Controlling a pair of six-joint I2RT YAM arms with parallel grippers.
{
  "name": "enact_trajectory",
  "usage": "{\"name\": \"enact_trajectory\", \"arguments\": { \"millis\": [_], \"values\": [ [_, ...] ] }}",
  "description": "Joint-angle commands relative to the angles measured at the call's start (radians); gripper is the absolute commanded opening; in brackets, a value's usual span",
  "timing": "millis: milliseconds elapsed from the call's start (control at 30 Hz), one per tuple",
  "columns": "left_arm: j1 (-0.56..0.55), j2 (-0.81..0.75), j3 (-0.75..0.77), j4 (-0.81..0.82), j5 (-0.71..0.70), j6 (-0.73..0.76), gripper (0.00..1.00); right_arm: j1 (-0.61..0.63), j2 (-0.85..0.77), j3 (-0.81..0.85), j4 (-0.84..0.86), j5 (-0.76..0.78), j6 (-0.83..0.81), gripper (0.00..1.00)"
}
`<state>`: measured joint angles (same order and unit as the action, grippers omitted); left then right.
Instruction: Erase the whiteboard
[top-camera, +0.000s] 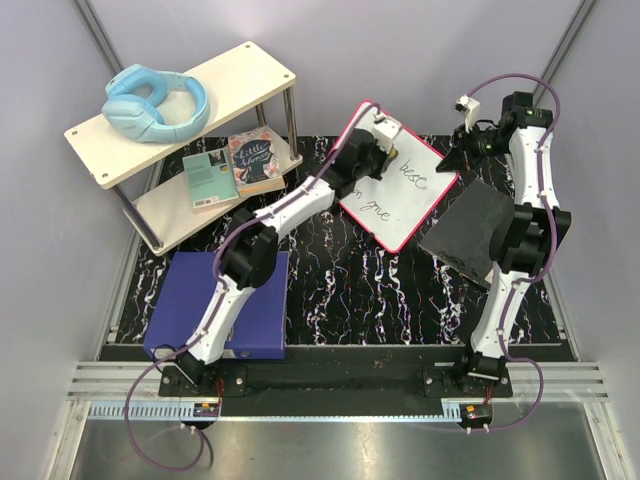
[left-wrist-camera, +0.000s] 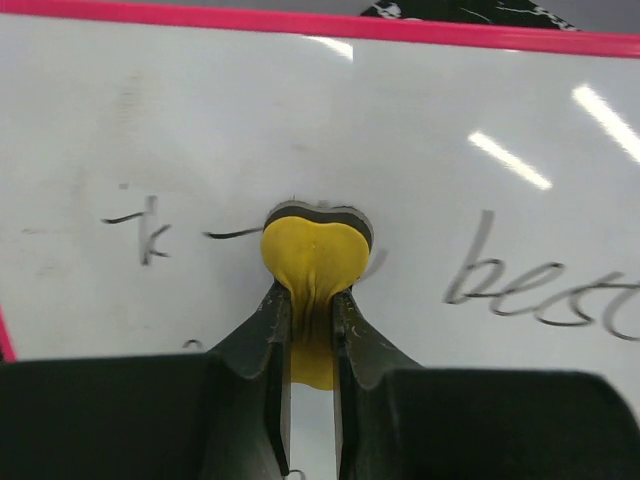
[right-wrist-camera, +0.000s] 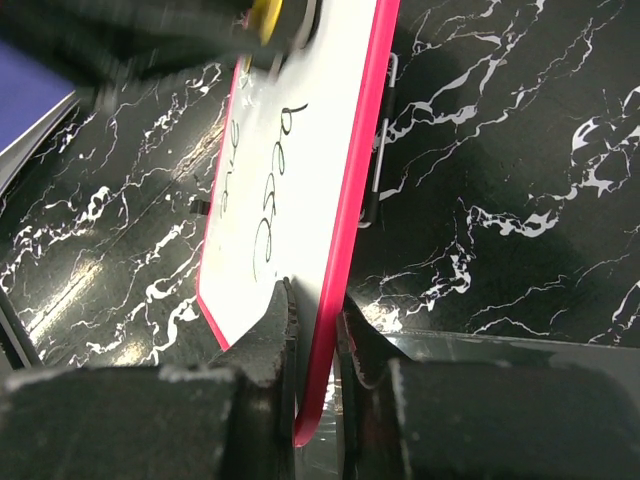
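The whiteboard (top-camera: 405, 200), white with a pink-red frame, lies tilted at the back middle of the table and bears dark handwriting (left-wrist-camera: 540, 290). My left gripper (top-camera: 372, 150) is over its upper left part, shut on a yellow eraser (left-wrist-camera: 315, 250) whose dark felt face presses on the board (left-wrist-camera: 200, 120). Faint smears and leftover strokes sit to the left of the eraser. My right gripper (top-camera: 455, 160) is shut on the board's right edge. In the right wrist view its fingers (right-wrist-camera: 280, 320) clamp the pink rim (right-wrist-camera: 350, 200) near a rounded corner.
A dark grey case (top-camera: 475, 235) lies right of the board, under the right arm. A blue-purple binder (top-camera: 260, 305) lies at the front left. At the back left a two-level shelf (top-camera: 255, 75) carries blue headphones (top-camera: 155, 105) and books (top-camera: 235, 165).
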<state>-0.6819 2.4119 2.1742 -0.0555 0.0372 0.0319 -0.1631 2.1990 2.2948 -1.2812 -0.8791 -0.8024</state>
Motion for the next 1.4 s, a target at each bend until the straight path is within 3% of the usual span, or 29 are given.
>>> {"name": "enact_trajectory", "arguments": {
  "millis": [0,267,433,700,800,1133,1367],
  "values": [
    [-0.146,0.0,-0.045,-0.058,0.148,0.046,0.0,0.132,0.038,0.002,-0.353,-0.04,-0.109,0.0],
    [-0.226,-0.01,-0.059,-0.038,0.173,0.034,0.0,0.134,0.048,0.009,-0.353,-0.05,-0.1,0.0],
    [-0.219,-0.008,-0.083,-0.033,0.121,0.031,0.0,0.134,0.05,0.011,-0.351,-0.054,-0.096,0.0],
    [-0.059,-0.028,-0.137,0.026,0.032,-0.185,0.0,0.134,0.045,0.011,-0.352,-0.055,-0.095,0.0],
    [-0.01,-0.06,-0.201,0.092,-0.028,-0.22,0.0,0.134,0.041,0.008,-0.354,-0.049,-0.096,0.0],
    [0.074,-0.045,-0.172,0.075,-0.2,-0.265,0.0,0.134,0.027,-0.015,-0.354,-0.024,-0.106,0.0],
    [0.136,0.01,-0.146,0.091,-0.175,-0.439,0.0,0.134,0.011,-0.049,-0.354,-0.017,-0.118,0.0]
  ]
}}
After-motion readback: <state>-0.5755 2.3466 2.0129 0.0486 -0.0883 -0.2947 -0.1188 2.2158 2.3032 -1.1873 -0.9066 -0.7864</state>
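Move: From the left gripper, which already holds the yellow eraser on the whiteboard, the word "best" lies about 5 cm back and 7 cm to the right, at roughly hand height. Leftover strokes sit some 4 cm ahead and 5 cm left; the lower writing is about 10 cm back, 3 cm left and 5 cm lower. From the right gripper, clamped on the board's right corner, "best" is some 8 cm left, 2 cm back and slightly below. Sweep the left gripper back and to the right about 15 cm, keeping the eraser on the board across "best", then reverse forward-left past the start to the leftover strokes, ending about 8 cm beyond it. Swing the wrist clockwise going out and some 35 degrees counter-clockwise returning, fingers shut on the eraser. Keep the right gripper clamped on the corner, easing it 3 cm forward-left. ##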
